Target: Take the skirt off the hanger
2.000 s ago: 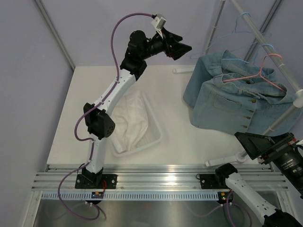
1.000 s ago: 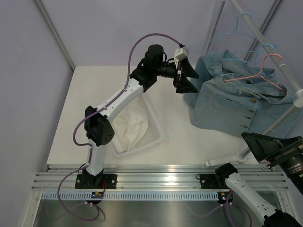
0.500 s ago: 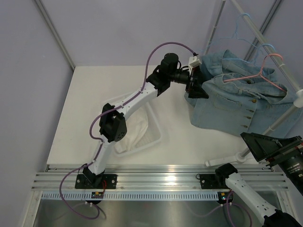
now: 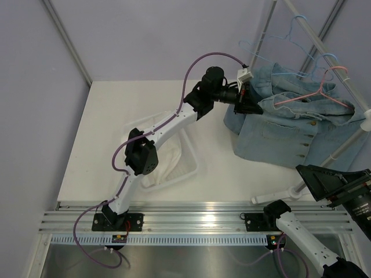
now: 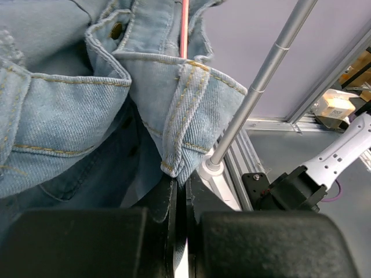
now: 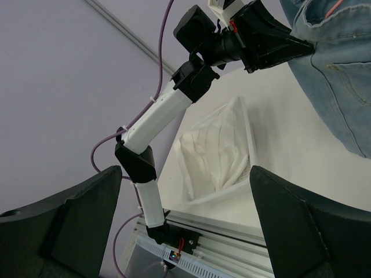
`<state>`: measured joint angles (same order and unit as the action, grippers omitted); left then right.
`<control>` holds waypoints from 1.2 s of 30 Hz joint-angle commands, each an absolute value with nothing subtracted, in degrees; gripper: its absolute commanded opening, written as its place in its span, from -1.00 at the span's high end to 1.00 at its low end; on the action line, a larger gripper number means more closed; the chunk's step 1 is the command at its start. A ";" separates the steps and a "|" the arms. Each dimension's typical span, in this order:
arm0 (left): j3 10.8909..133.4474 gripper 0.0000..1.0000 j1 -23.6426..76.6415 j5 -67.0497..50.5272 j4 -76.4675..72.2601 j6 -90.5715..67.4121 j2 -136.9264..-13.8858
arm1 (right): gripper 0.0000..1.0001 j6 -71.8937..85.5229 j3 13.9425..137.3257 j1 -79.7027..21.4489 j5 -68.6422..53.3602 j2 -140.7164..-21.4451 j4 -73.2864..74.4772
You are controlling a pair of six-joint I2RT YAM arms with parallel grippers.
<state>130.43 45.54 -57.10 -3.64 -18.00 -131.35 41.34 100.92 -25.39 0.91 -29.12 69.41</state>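
Note:
The light denim skirt (image 4: 290,130) hangs on a pink hanger (image 4: 324,92) from the slanted rail at the right. My left gripper (image 4: 254,108) reaches across to the skirt's upper left edge. In the left wrist view the left gripper (image 5: 181,186) is shut on a seamed corner of the skirt (image 5: 174,110), and the pink hanger (image 5: 184,23) shows above as a thin line. My right gripper (image 4: 317,179) stays high at the near right, open and empty. The right wrist view shows its fingers (image 6: 58,223) wide apart, with the skirt (image 6: 342,69) at the upper right.
A white basket (image 4: 194,168) holding white cloth sits left of centre, under the left arm. The clothes rail (image 4: 316,40) carries thin blue hangers (image 4: 272,43). A rack pole (image 5: 255,87) stands just right of the left gripper's jaws. Another denim fold (image 4: 272,75) hangs behind.
The left arm swung right from above the basket to the skirt's left edge and its jaws closed on the denim. That edge has not lifted yet. The right arm barely moved.

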 commanded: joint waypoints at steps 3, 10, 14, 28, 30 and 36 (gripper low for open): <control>131.58 1.00 46.84 -53.80 0.00 -17.14 -124.37 | -0.99 41.04 101.16 -25.58 1.23 -28.65 68.64; 123.41 1.00 47.72 -49.66 -1.13 -21.00 -113.31 | -0.99 41.05 101.16 -25.58 1.58 -28.83 68.82; 123.22 1.00 48.16 -49.48 -0.70 -23.90 -109.43 | -0.99 40.78 101.07 -25.58 2.11 -28.48 68.64; 122.87 1.00 48.08 -52.65 -16.26 -38.05 -106.08 | -0.99 39.82 102.74 -25.58 3.43 -28.65 70.22; 123.48 1.00 48.16 -51.60 -16.96 -39.11 -106.35 | -0.99 39.81 103.01 -25.58 3.69 -28.74 70.31; 128.31 1.00 47.90 -48.78 -16.00 -40.69 -107.93 | -0.99 39.64 103.18 -25.58 3.52 -28.92 70.31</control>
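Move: My left fingers are already shut on the left corner of the denim skirt's waistband. The middle of the pink hanger lies some 18 cm to the right, about level fore and aft, 5 cm higher; the skirt's middle is around 15 cm right, 3 cm nearer me and 12 cm lower. The blue hanger behind the pink one is 18 cm right, 8 cm farther out, 6 cm up. From my open right hand the pink hanger is about 28 cm ahead, 10 cm right and 8 cm lower. Keeping the waistband corner pinched, my left hand first draws back towards me, then swings into a quick lift that also carries back and left, away from the rack: about 17 cm up, 9 cm back and 7 cm left in all. The fingers, pointing right, tip up some 10 degrees, and the climb slows towards the end. ##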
